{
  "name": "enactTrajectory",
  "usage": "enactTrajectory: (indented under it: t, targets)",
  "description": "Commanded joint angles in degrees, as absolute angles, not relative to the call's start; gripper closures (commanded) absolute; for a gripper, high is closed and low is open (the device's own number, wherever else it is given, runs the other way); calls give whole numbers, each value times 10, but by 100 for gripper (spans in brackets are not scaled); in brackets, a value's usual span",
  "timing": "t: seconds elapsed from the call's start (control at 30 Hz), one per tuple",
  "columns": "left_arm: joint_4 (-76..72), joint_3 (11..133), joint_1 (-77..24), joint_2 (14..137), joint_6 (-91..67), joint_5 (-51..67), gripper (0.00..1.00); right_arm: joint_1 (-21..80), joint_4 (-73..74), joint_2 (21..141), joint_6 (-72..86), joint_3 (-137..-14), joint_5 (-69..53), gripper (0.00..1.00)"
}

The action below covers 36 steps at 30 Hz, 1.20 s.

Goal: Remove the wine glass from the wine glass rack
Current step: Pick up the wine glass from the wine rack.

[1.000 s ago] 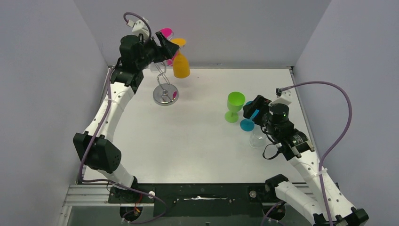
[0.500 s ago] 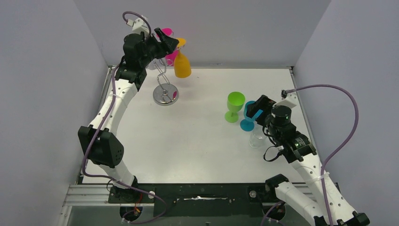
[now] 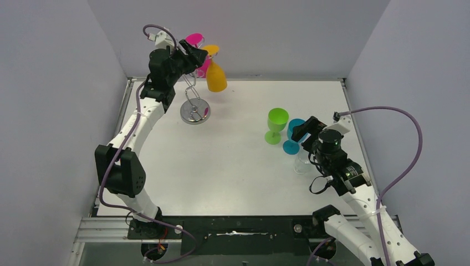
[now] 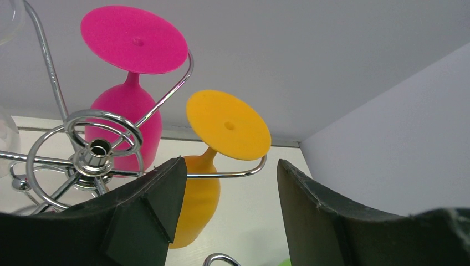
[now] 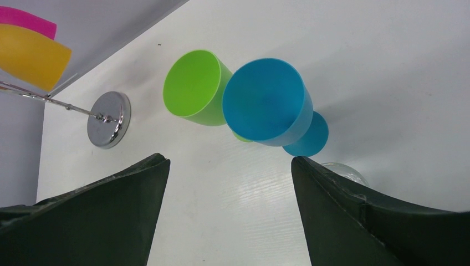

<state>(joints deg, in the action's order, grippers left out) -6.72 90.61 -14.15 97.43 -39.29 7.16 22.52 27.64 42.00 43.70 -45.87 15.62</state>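
The wine glass rack (image 3: 194,112) stands at the back left; its wire hub (image 4: 100,148) and scroll arms fill the left of the left wrist view. An orange wine glass (image 3: 215,77) hangs upside down from one arm, its foot (image 4: 227,124) resting on the wire. A pink wine glass (image 4: 133,39) hangs beside it. My left gripper (image 3: 200,54) is up at the rack's top, open (image 4: 230,164), with the orange stem just past its tips, near the left finger. My right gripper (image 3: 304,128) is open and empty (image 5: 230,160) beside the table glasses.
A green glass (image 3: 276,121), a blue glass (image 3: 291,145) and a clear glass (image 3: 303,164) stand on the table at the right. The back wall is close behind the rack. A clear glass edge (image 4: 6,141) shows at the rack's left.
My left gripper has moved along the rack's top toward the orange glass, its jaws narrowing a little. My right gripper has drawn back from the blue glass.
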Motion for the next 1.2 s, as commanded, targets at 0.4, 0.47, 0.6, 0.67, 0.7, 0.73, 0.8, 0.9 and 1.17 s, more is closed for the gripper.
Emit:
enactTrajectory:
  t: [0.4,0.47,0.6,0.67,0.7,0.73,0.8,0.9,1.17]
  targets:
    - [21,1021,-142,1047,-416,112,48,223,272,453,490,-454,165,17]
    - [25,1021,-141,1048,-418,121,48,223,279,460,492,-459,164,16]
    - [26,1029,-141,1052,-430,133,52,223,285,465,494,-461,161,16]
    - [20,1036,-141,1055,-437,143,54,223,284,465,495,-461,160,16]
    - [20,1040,-141,1057,-441,146,54,223,283,464,495,-461,160,16]
    - [21,1044,-141,1059,-445,149,55,223,282,464,494,-461,159,16]
    - [18,1048,-141,1061,-457,153,54,223,275,462,491,-459,156,16]
    - [3,1044,-140,1063,-474,152,57,223,258,460,489,-452,150,16]
    - [-33,1037,-140,1066,-516,147,64,223,250,465,475,-451,128,15]
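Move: Hanging upside down from the rack, the yellow wine glass has its middle about 5 cm ahead of the left hand, 4 cm to the right and 6 cm below, with its foot nearly level with the fingertips. The pink wine glass hangs some 7 cm ahead, 1 cm left and 4 cm below; the rack's hub is about 3 cm ahead, 4 cm left and slightly lower. From the right hand, the yellow glass is roughly 26 cm ahead, 27 cm left and 8 cm higher. Easing forward and then rightward, about 2 cm each way, the left hand brings its fingertips to either side of the yellow glass's foot, closing them by over a third while tipping slightly down and rolling its right side up to meet the slanted disc. The left fingertip comes against the foot. Away from the rack, the open, empty right hand sinks about 3 cm, tilting down beside the blue glass. ##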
